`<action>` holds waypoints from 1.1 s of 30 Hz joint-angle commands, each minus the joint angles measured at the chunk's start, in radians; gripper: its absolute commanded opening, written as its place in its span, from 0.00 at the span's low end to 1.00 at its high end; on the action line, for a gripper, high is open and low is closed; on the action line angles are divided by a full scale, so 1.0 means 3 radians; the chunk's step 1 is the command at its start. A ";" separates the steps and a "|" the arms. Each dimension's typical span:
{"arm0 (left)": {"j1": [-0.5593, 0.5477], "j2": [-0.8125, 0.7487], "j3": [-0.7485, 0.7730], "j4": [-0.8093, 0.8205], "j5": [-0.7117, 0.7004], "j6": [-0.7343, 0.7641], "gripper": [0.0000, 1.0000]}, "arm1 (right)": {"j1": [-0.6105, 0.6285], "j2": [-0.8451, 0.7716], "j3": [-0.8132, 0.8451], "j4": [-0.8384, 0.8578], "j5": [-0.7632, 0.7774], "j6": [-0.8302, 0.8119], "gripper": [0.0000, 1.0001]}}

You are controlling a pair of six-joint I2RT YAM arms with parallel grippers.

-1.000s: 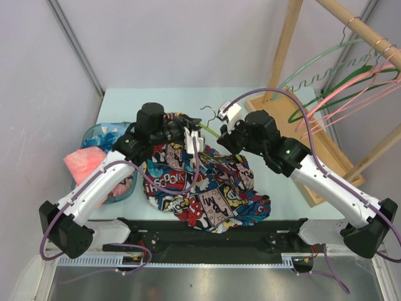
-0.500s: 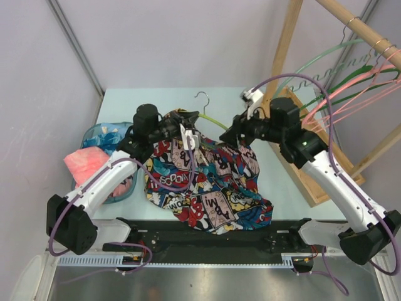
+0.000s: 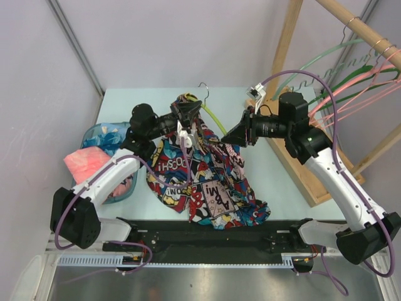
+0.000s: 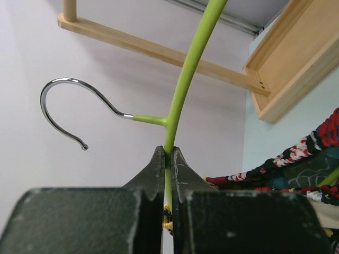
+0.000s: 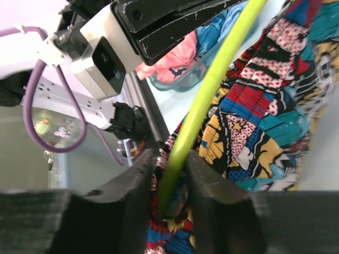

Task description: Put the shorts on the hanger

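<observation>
The lime hanger (image 3: 213, 118) is held up above the table, its silver hook (image 3: 202, 91) at the top. My left gripper (image 3: 187, 116) is shut on it just below the hook; the left wrist view shows the jaws pinching the lime stem (image 4: 185, 79), with the hook (image 4: 63, 102) to the left. My right gripper (image 3: 236, 134) is shut on the hanger's right arm (image 5: 212, 90), with shorts fabric in the jaws. The comic-print shorts (image 3: 207, 179) drape from the hanger down to the table; they also show in the right wrist view (image 5: 265, 106).
A bluish bin (image 3: 95, 133) with pink cloth (image 3: 84, 165) sits at the left. A wooden rack (image 3: 313, 160) stands at the right, its rail (image 3: 357, 22) carrying pink and green hangers (image 3: 351, 91). The black rail (image 3: 207, 232) runs along the near edge.
Both grippers have lifted the hanger and turned it more upright. The shorts have risen with it and now hang longer. The right arm has swung up and to the right.
</observation>
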 commanded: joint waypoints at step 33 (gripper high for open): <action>0.0093 -0.0023 0.0608 -0.0125 -0.1371 -0.1615 1.00 | -0.0326 -0.0258 0.0419 0.0679 0.1486 0.1792 0.00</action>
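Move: My left hand still pinches the lime hanger just beside its neck; the hook stands about 6 cm above it and 3 cm to the right, and the shorts' yellow-edged waistband is some 4 cm ahead and 2 cm left, already over that shoulder. My half-open right fingers straddle the other shoulder, practically at their hand point. From that hand the neck is roughly 11 cm ahead and 7 cm left, and the shorts' body some 15 cm below, 6 cm left and 2 cm ahead. I shut my right fingers on the hanger's free shoulder first, and only then open my left hand wide to let go beside the neck. With my right hand I carry the hanger forward and up, about 6 cm out and a little to the right, turning the wrist clockwise some 25 degrees; my left hand goes forward and up, then swings left, clear of the hanger. ##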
